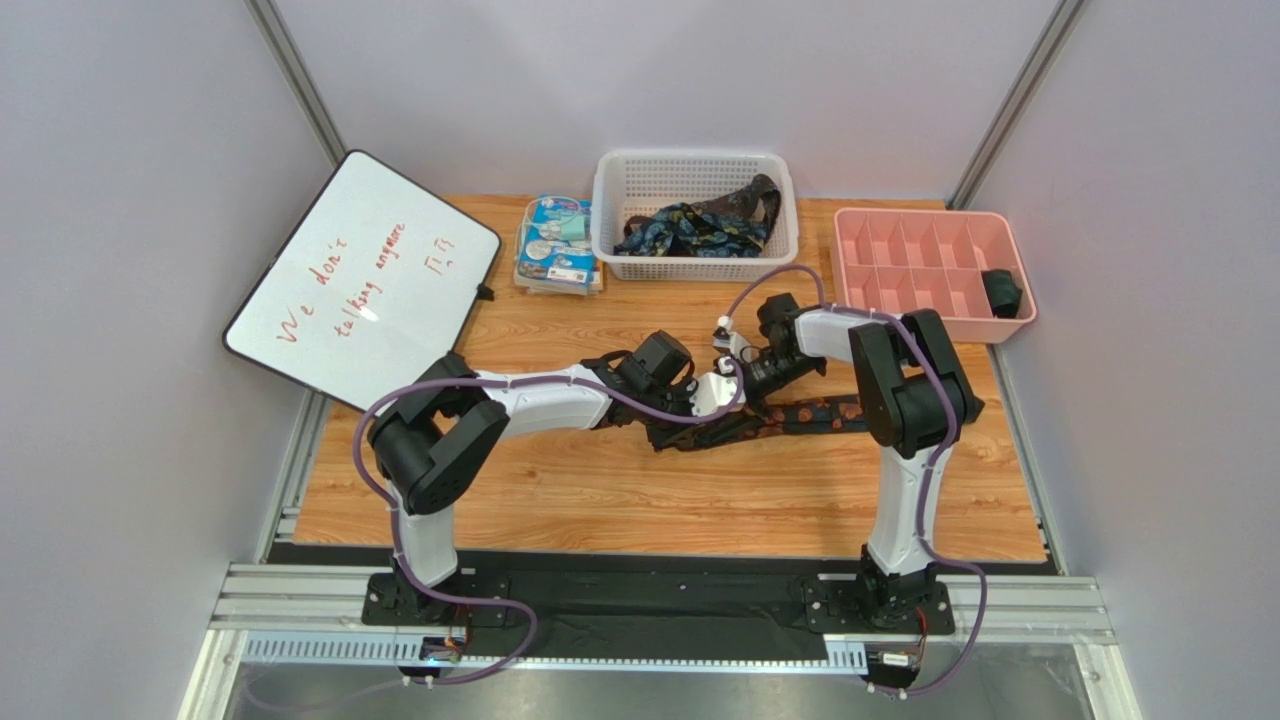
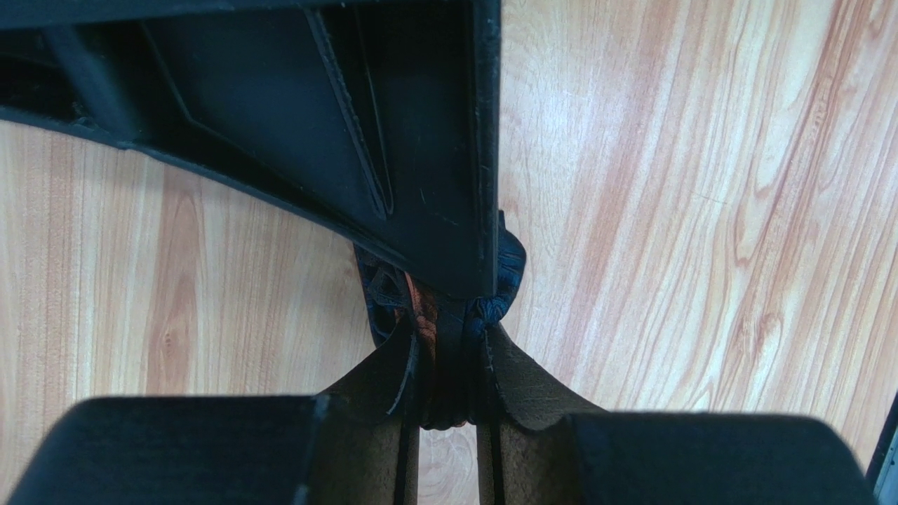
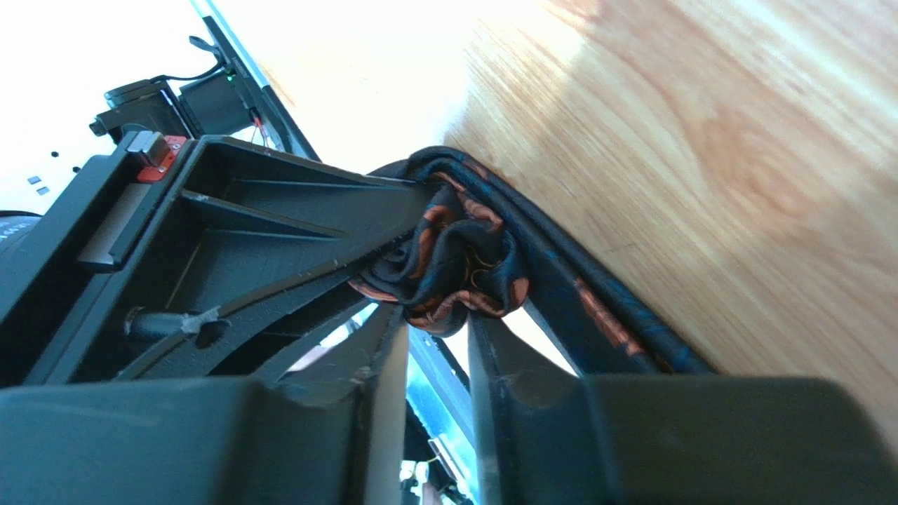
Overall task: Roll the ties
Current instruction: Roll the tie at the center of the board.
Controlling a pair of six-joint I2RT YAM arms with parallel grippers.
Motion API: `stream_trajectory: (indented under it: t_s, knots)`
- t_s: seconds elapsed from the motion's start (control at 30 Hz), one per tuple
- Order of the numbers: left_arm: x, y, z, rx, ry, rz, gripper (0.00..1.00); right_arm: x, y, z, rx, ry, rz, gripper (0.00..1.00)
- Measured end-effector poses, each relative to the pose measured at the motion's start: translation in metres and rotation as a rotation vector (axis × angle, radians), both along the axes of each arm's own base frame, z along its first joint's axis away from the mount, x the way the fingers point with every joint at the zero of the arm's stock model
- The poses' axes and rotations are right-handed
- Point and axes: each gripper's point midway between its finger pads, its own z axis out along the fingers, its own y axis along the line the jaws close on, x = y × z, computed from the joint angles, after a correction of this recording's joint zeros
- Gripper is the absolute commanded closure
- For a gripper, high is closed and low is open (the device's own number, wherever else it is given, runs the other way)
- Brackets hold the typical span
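Observation:
One tie (image 1: 819, 408), dark with orange blotches, lies across the middle of the wooden table, its left end wound into a small roll. Both grippers meet at that roll. My left gripper (image 1: 709, 396) (image 2: 453, 331) is shut on the roll (image 2: 508, 268), with the right gripper's black finger directly beyond it. My right gripper (image 3: 441, 316) is shut on the coiled end (image 3: 455, 263) from the other side, and the tie's loose length (image 3: 601, 316) trails off over the wood. More ties (image 1: 706, 225) lie heaped in the white basket (image 1: 613, 180).
A pink divided tray (image 1: 902, 248) at the back right holds one dark roll (image 1: 1002, 291). A blue-white printed packet (image 1: 555, 242) lies left of the basket. A whiteboard (image 1: 361, 278) leans at the back left. The enclosure walls are grey.

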Motion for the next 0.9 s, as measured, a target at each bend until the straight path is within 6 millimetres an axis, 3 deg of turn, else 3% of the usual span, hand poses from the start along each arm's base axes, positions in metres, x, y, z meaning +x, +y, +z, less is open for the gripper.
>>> stream_trajectory:
  t_s: [0.03, 0.1, 0.17, 0.33, 0.4, 0.57, 0.6, 0.73, 0.9]
  knots:
    - [0.0, 0.0, 0.0, 0.0, 0.0, -0.001, 0.76, 0.0, 0.001, 0.0, 0.001, 0.004, -0.002, 1.0]
    - [0.0, 0.0, 0.0, 0.001, -0.003, -0.005, 0.72, 0.0, 0.002, 0.0, 0.003, 0.014, -0.004, 1.0]
    - [0.001, 0.001, 0.0, 0.001, -0.005, -0.008, 0.59, 0.0, 0.002, 0.0, 0.002, 0.022, -0.007, 1.0]
    - [-0.002, 0.007, 0.001, -0.032, 0.021, -0.019, 0.4, 0.0, 0.0, -0.005, -0.007, 0.041, -0.018, 1.0]
    - [-0.005, 0.018, 0.003, -0.065, 0.051, -0.005, 0.33, 0.0, -0.001, -0.007, -0.008, 0.064, -0.028, 1.0]
    - [-0.001, 0.065, 0.017, -0.155, 0.073, 0.099, 0.32, 0.001, -0.006, -0.013, 0.022, 0.121, -0.05, 1.0]
    - [0.0, 0.066, 0.021, -0.182, 0.058, 0.101, 0.25, 0.004, -0.007, -0.013, 0.028, 0.119, -0.051, 1.0]
    - [-0.003, 0.052, 0.033, -0.285, 0.005, 0.047, 0.16, 0.011, -0.008, -0.014, 0.043, 0.115, -0.047, 1.0]
    - [0.002, 0.031, 0.027, -0.349, -0.051, 0.0, 0.14, 0.015, -0.009, -0.014, 0.052, 0.114, -0.04, 1.0]
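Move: Both hands are at the tie roll. Its crumpled middle is about 3 cm right of the left hand's point and 1 cm ahead, while from the right hand it is some 2 cm left, level fore and aft and a touch lower. The unrolled strip runs rightward, its visible middle about 17 cm right of the right hand and level with it. The white basket is roughly 26 cm ahead and 5 cm left of the right hand; the pink tray, about 18 cm ahead and 26 cm right. The left fingers open wide and let go of the tie. The left hand pulls about 6.5 cm left while rising some 3 cm, then comes back about 3.5 cm right as its fingers tilt some 20 degrees flatter. The right fingers shut on the roll's edge and keep pinching it as that hand sinks, then eases forward, about 1.5 cm each. ##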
